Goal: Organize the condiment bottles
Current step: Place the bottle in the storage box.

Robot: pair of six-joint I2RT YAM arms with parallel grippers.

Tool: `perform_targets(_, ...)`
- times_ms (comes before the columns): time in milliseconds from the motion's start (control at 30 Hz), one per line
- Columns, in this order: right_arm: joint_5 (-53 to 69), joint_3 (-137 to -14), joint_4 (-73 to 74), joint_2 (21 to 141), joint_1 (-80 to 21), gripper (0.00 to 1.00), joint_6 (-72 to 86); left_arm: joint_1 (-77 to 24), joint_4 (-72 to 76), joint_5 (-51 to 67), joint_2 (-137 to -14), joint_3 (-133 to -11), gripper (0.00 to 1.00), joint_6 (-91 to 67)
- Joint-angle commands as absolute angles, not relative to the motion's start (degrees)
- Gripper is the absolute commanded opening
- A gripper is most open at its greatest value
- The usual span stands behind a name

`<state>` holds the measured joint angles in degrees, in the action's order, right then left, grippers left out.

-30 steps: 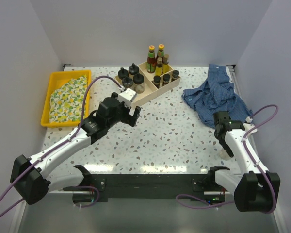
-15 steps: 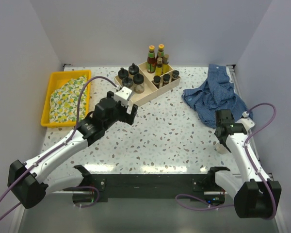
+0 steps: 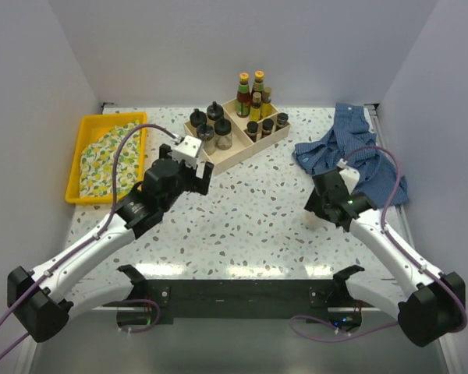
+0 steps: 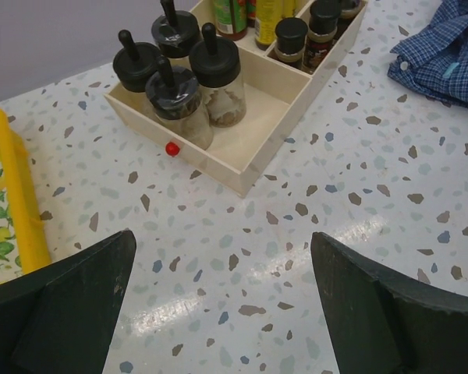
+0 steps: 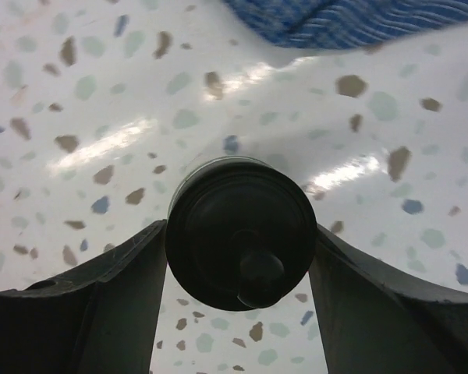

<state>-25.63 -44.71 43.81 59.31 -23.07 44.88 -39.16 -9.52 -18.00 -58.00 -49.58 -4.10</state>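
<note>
A squat clear jar with a black knobbed lid [image 5: 218, 210] sits between the fingers of my right gripper [image 5: 239, 231], which is shut on it above the speckled table, left of the blue shirt. From above, that gripper [image 3: 320, 204] hides most of the jar. The pale wooden divided box [image 3: 235, 153] at the back holds the other condiment bottles: black-lidded jars [image 3: 211, 125], tall sauce bottles [image 3: 250, 90] and small dark-capped ones [image 3: 267, 125]. My left gripper [image 3: 198, 179] hangs open and empty just in front of the box [image 4: 242, 167], facing its jars [image 4: 179, 86].
A yellow tray [image 3: 76, 173] with a lemon-print cloth [image 3: 109, 156] lies at the back left. A crumpled blue checked shirt [image 3: 351, 152] lies at the back right, close behind the right gripper. White walls enclose the table on three sides.
My right arm has swung left from the table's right edge towards the middle, carrying the jar. My left arm has moved slightly up and left.
</note>
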Motion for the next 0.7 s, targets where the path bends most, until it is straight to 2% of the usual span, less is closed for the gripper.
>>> perform_targets(0, -18.12, -48.43, 26.22, 62.38, -29.70, 0.21, 38.60, -39.29, -6.59, -26.79, -53.79, -49.40, 1.00, -5.89)
perform_targets(100, -12.58, -52.70, 19.34, 67.57, -32.16, 0.21, 33.15, -39.37, -5.54, -29.52, -51.25, -48.43, 1.00, -6.06)
perform_targets(233, -10.81, -64.75, 20.39, 81.52, -35.41, 0.22, 25.51, -39.29, -3.26, -32.78, -48.26, -46.41, 1.00, -5.98)
perform_targets(667, -7.38, -102.63, 25.83, 106.06, -38.76, 0.22, 12.66, -39.11, -1.41, -38.06, -44.56, -44.74, 1.00, -5.98)
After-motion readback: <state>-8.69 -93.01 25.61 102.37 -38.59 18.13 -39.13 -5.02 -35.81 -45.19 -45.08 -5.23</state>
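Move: The right hand already holds the black-lidded bottle clear of the table; the free front end of the storage box's left compartment lies about 26 cm ahead of this hand, 27 cm to its left and some 7 cm lower. The nearest black-lidded bottle in there stands roughly 32 cm ahead and 28 cm left, the spice bottle across the divider 35 ahead and 18 left. From the left hand that free space is some 22 cm ahead, 7 cm right and 21 cm lower. Keeping its grip on the lid of the black-lidded bottle, the right hand sweeps fast to the left, about 26 cm, while reaching some 17 cm forward and, mostly in the second half, climbing about 10 cm towards the open front end of the box's left compartment, turning counter-clockwise some 45 degrees as its fingers tip up towards level. The open, empty left hand clears out of the way to the left and up, turning counter-clockwise too. ##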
